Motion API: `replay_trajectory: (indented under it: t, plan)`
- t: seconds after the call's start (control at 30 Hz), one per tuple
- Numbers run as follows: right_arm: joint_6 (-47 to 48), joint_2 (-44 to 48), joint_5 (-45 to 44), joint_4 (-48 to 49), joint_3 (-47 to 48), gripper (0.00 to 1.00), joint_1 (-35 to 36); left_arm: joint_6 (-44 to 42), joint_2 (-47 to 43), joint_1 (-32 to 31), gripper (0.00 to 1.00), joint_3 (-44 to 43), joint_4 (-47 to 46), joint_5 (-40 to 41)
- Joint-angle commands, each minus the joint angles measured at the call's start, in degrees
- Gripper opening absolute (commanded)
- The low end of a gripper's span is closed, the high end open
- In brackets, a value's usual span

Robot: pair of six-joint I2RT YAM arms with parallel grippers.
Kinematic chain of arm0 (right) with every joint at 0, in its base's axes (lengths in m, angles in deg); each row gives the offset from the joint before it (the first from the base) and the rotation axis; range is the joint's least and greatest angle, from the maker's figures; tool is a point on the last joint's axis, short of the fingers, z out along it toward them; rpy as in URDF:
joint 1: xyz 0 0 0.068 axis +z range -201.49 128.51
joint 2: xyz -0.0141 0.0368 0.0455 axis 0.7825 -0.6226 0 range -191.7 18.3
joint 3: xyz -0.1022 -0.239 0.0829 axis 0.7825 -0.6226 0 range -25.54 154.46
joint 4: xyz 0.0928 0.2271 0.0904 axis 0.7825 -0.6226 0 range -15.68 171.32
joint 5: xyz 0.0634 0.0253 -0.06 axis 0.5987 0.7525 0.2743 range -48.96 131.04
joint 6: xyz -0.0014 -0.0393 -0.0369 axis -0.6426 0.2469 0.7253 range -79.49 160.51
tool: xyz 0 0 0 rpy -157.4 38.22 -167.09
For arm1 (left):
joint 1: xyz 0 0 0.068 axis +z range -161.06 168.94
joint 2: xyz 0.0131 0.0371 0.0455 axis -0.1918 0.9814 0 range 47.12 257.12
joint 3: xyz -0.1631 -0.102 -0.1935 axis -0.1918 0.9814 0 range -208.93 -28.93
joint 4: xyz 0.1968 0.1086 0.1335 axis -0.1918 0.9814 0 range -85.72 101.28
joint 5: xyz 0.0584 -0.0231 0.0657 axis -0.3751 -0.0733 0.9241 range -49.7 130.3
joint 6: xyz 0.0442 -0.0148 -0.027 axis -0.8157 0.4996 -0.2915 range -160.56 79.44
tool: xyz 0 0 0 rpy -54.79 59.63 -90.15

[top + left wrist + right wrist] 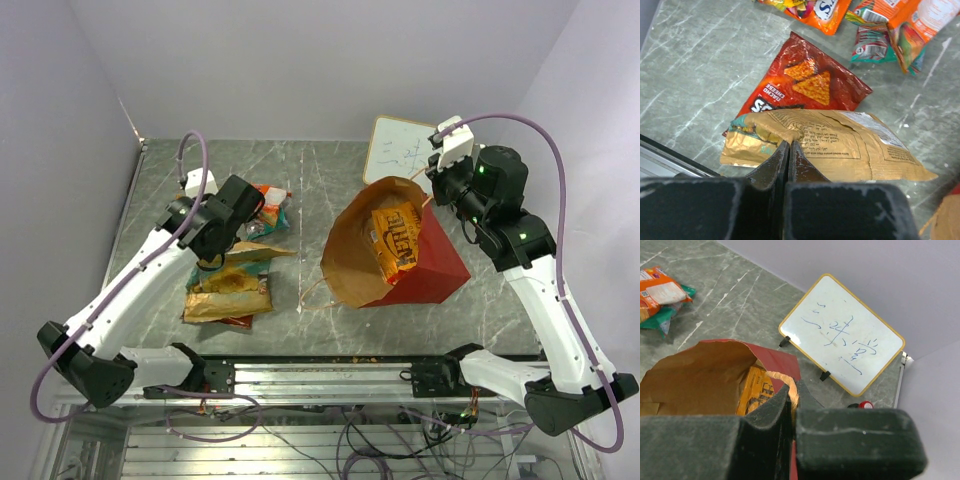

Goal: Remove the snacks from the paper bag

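The red paper bag (425, 275) lies tilted with its brown mouth (695, 380) open toward the left. An orange snack packet (393, 240) sits inside it and also shows in the right wrist view (754, 390). My right gripper (794, 385) is shut on the bag's cord handle (790, 382) at the rim, at the bag's far upper corner (432, 198). My left gripper (789, 142) is shut on a pinched fold of the tan-brown chip bag (850, 147), which hangs above a red chip bag (807, 82). Seen from above, that gripper (212, 260) is at the tan bag's (235, 285) far end.
Small orange and orange-teal packs (890, 30) lie beyond the chip bags (268, 210). A whiteboard (842, 335) leans behind the paper bag, with a red-capped marker (866, 404) near it. The bag's other cord handle (310, 295) trails on the table. A metal rail (320, 375) runs along the near edge.
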Motion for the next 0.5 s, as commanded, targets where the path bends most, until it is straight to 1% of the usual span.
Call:
replay_trajectory:
  t: [0.0, 0.17, 0.3, 0.47]
  plan:
    - [0.8, 0.7, -0.8, 1.8, 0.4, 0.0, 0.0, -7.5, 3.1, 5.4, 0.07, -0.8, -2.5, -4.0]
    - [0.5, 0.4, -0.8, 1.8, 0.6, 0.0, 0.0, -10.2, 7.1, 10.4, 0.07, -1.3, -4.1, -4.8]
    - [1.0, 0.4, -1.2, 1.9, 0.8, 0.0, 0.0, -12.6, 9.7, 14.9, 0.07, -0.2, -6.9, -7.6]
    - [1.3, 0.4, -1.5, 1.6, 0.8, 0.0, 0.0, -14.3, 12.4, 18.2, 0.07, -1.7, -10.0, -9.7]
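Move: The left hand holds the golden snack bag by its upper edge. The red Doritos bag, over which the golden one is being brought down, lies almost straight below, some 23 cm down and 1 cm back. At table height, the yellow candy bag lies about 24 cm ahead and 8 cm to the left, and the orange-and-green packets about 24 cm ahead and 10 cm to the right. From the right hand, the Doritos bag is roughly 51 cm left, 10 cm back and 36 cm down. Still pinching the golden snack bag by its upper edge, the left hand sinks about 5 cm while travelling about as far forward and some 4 cm left, bringing the snack down over the Doritos bag at a steady pace. The wrist tips about 10 degrees further down, and the fingers keep their hold. ##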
